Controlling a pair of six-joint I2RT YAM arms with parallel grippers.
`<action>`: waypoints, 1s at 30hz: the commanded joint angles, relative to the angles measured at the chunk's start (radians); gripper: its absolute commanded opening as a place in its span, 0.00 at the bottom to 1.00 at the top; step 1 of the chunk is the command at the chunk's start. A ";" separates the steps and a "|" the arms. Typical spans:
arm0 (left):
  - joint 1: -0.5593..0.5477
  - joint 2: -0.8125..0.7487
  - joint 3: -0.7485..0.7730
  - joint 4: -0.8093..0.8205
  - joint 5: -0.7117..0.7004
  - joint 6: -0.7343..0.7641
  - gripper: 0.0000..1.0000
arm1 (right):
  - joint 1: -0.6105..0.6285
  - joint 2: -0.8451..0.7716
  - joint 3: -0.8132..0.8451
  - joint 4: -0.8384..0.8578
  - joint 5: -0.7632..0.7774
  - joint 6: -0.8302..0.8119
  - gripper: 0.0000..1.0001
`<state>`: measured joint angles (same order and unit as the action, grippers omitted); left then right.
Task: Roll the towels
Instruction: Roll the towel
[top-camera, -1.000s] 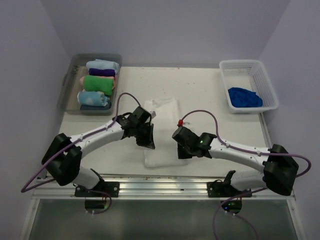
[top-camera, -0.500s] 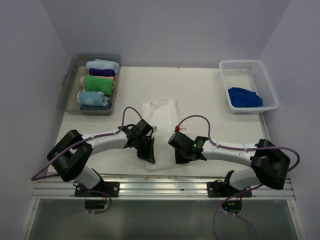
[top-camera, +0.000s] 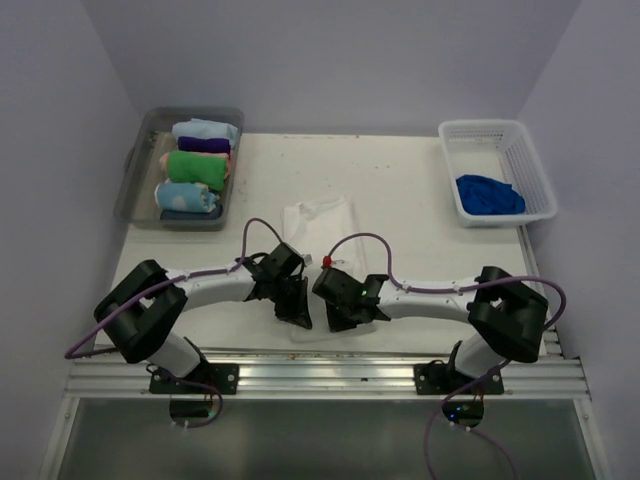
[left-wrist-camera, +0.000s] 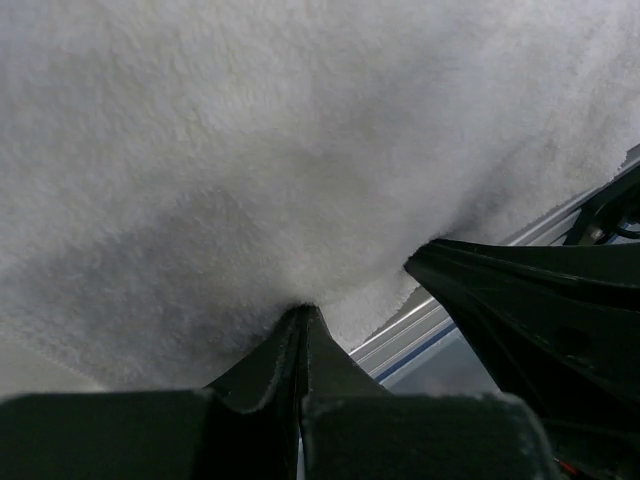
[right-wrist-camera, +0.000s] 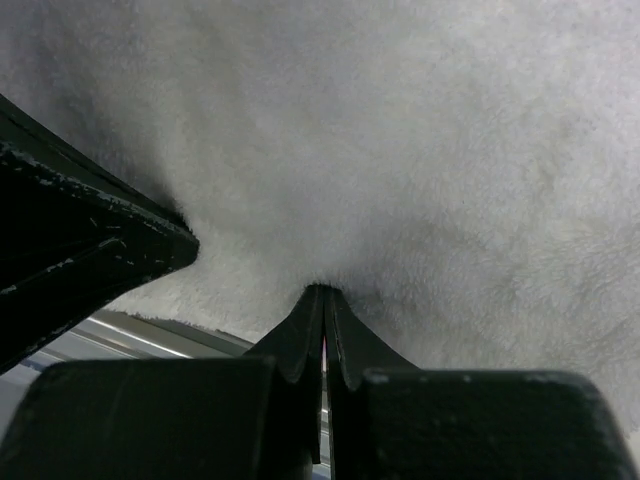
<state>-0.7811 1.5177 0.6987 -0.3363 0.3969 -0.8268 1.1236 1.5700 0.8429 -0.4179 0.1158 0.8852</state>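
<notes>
A white towel lies lengthwise in the middle of the table, its near end by the front edge. My left gripper and right gripper sit close together on that near end. In the left wrist view the left gripper is shut, its tips pinched into the white towel. In the right wrist view the right gripper is shut the same way into the towel. The other gripper's dark body fills a corner of each wrist view. The arms hide only part of the towel's near end from above.
A grey bin at the back left holds several rolled towels. A white basket at the back right holds a crumpled blue towel. An aluminium rail runs along the table's near edge.
Both grippers have moved towards the near end of the towel and towards each other. The right one has travelled further left. They now sit almost side by side.
</notes>
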 joint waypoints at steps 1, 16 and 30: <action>-0.004 -0.013 -0.002 0.034 -0.009 -0.008 0.00 | 0.002 -0.014 -0.010 -0.033 0.027 -0.008 0.00; 0.028 0.005 0.038 -0.035 -0.064 0.063 0.00 | -0.123 -0.259 -0.158 -0.157 0.209 -0.038 0.04; 0.149 -0.010 0.105 -0.141 -0.061 0.184 0.00 | -0.073 -0.252 -0.107 -0.192 0.215 -0.023 0.01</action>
<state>-0.6514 1.5536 0.7486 -0.4023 0.4068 -0.7200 1.0416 1.3548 0.6914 -0.5110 0.2890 0.8604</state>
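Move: The towel's near right corner lies about 9 cm to the right of the right gripper, some 2 cm farther out and barely lower. The near left corner is roughly 3 cm left and 1 cm back of the left gripper, and barely lower. The two grippers are some 7 cm apart, level with each other on the near fold; the towel's far end is about 30 cm ahead of them, centred between them. Free the right gripper from the near fold, lift it about 6 cm while swinging it right and slightly forward, fingers parting a little, then set it down some 9 cm over at the towel's near right corner, shut the fingers on the cloth and draw it slightly back left. With the left gripper kept shut at the near fold, rise a little, settle again, then ease forward about 3 cm and left 2 cm. ##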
